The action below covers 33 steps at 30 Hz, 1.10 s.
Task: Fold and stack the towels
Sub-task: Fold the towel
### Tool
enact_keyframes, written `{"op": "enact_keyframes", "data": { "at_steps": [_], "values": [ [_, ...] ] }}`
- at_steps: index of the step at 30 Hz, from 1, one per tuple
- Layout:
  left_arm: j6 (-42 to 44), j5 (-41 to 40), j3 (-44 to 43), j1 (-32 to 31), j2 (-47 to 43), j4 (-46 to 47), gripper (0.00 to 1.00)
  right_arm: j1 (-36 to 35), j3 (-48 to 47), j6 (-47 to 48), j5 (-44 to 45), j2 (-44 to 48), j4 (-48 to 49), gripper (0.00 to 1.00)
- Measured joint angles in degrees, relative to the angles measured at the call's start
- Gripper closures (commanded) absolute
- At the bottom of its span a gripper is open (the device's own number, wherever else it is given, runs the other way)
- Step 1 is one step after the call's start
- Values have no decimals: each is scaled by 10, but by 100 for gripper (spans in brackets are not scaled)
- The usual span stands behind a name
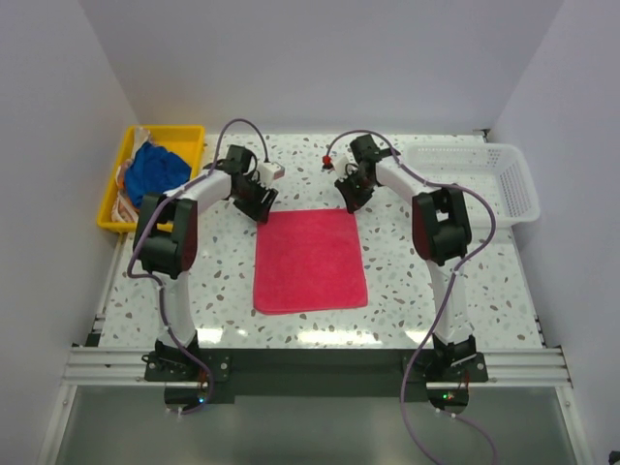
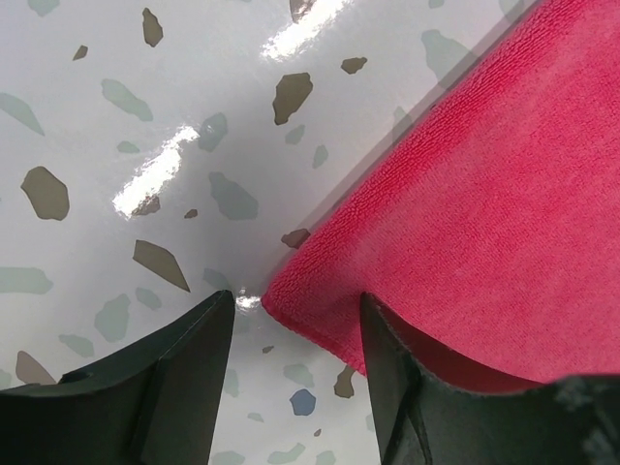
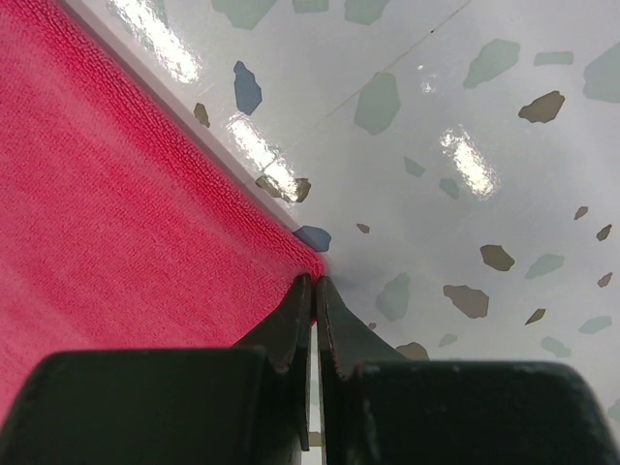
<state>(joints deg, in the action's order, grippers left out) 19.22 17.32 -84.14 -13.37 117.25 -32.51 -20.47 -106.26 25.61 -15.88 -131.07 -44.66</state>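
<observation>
A hot pink towel (image 1: 310, 260) lies flat in the middle of the table. My left gripper (image 1: 260, 205) is at its far left corner, open. In the left wrist view the left gripper (image 2: 296, 302) straddles that corner of the pink towel (image 2: 484, 194), with one finger on the bare table and the other over the cloth. My right gripper (image 1: 351, 199) is at the far right corner. The right wrist view shows the right gripper (image 3: 316, 279) shut, its tips pinching the corner of the pink towel (image 3: 116, 194). A blue towel (image 1: 155, 167) lies bunched in the yellow tray.
The yellow tray (image 1: 194, 134) stands at the far left, with an orange cloth (image 1: 126, 201) showing under the blue towel. A white mesh basket (image 1: 484, 179) stands at the far right. The speckled tabletop (image 1: 426, 291) surrounds the pink towel.
</observation>
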Motion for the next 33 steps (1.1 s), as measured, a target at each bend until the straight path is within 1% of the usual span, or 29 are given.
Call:
{"op": "enact_keyframes", "data": {
  "at_steps": [1,7,12,16,20,22,26,33],
  "values": [
    [0,-3,0,0,1,0,43,-1,0,0,0,0,0,100],
    [-2,-24,-2,0,3,2,47,-3,6,2,3,3,5,100],
    [-4,-26,-20,0,12,7,50,-3,9,2,4,5,9,100],
    [-7,-26,-24,0,20,10,57,-3,12,2,4,7,12,100],
    [-12,-25,-29,0,26,11,57,-5,16,2,9,10,16,100],
    [-14,-26,-29,0,26,11,62,-6,18,2,12,11,17,100],
    [-17,-37,-29,-4,26,12,64,-6,21,2,14,13,20,100],
    [-23,-78,-16,-19,22,21,64,-7,25,2,17,15,24,100]
  ]
}}
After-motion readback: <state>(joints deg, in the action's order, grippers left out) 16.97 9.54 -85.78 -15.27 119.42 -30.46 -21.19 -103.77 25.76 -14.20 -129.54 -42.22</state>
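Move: The red towel's far left corner lies practically at the left hand, between its parted fingers, perhaps 1 cm ahead and 1 cm below. The towel's middle is about 11 cm back and 11 cm to the right, and the yellow box about 8 cm ahead and 22 cm left. From the right hand, already pinching the far right corner, the left corner lies some 19 cm left and 1 cm back, and the white basket roughly 6 cm ahead and 24 cm right. Around the red towel's far left corner the left fingers close by nearly half their gap, not yet shut, one finger dipping into the cloth and the other off its outer edge. The left hand works forward about 1.5 cm, then sinks nearly 1 cm towards the table, tilting slightly. The right hand stays put and keeps its pinch on the far right corner. ##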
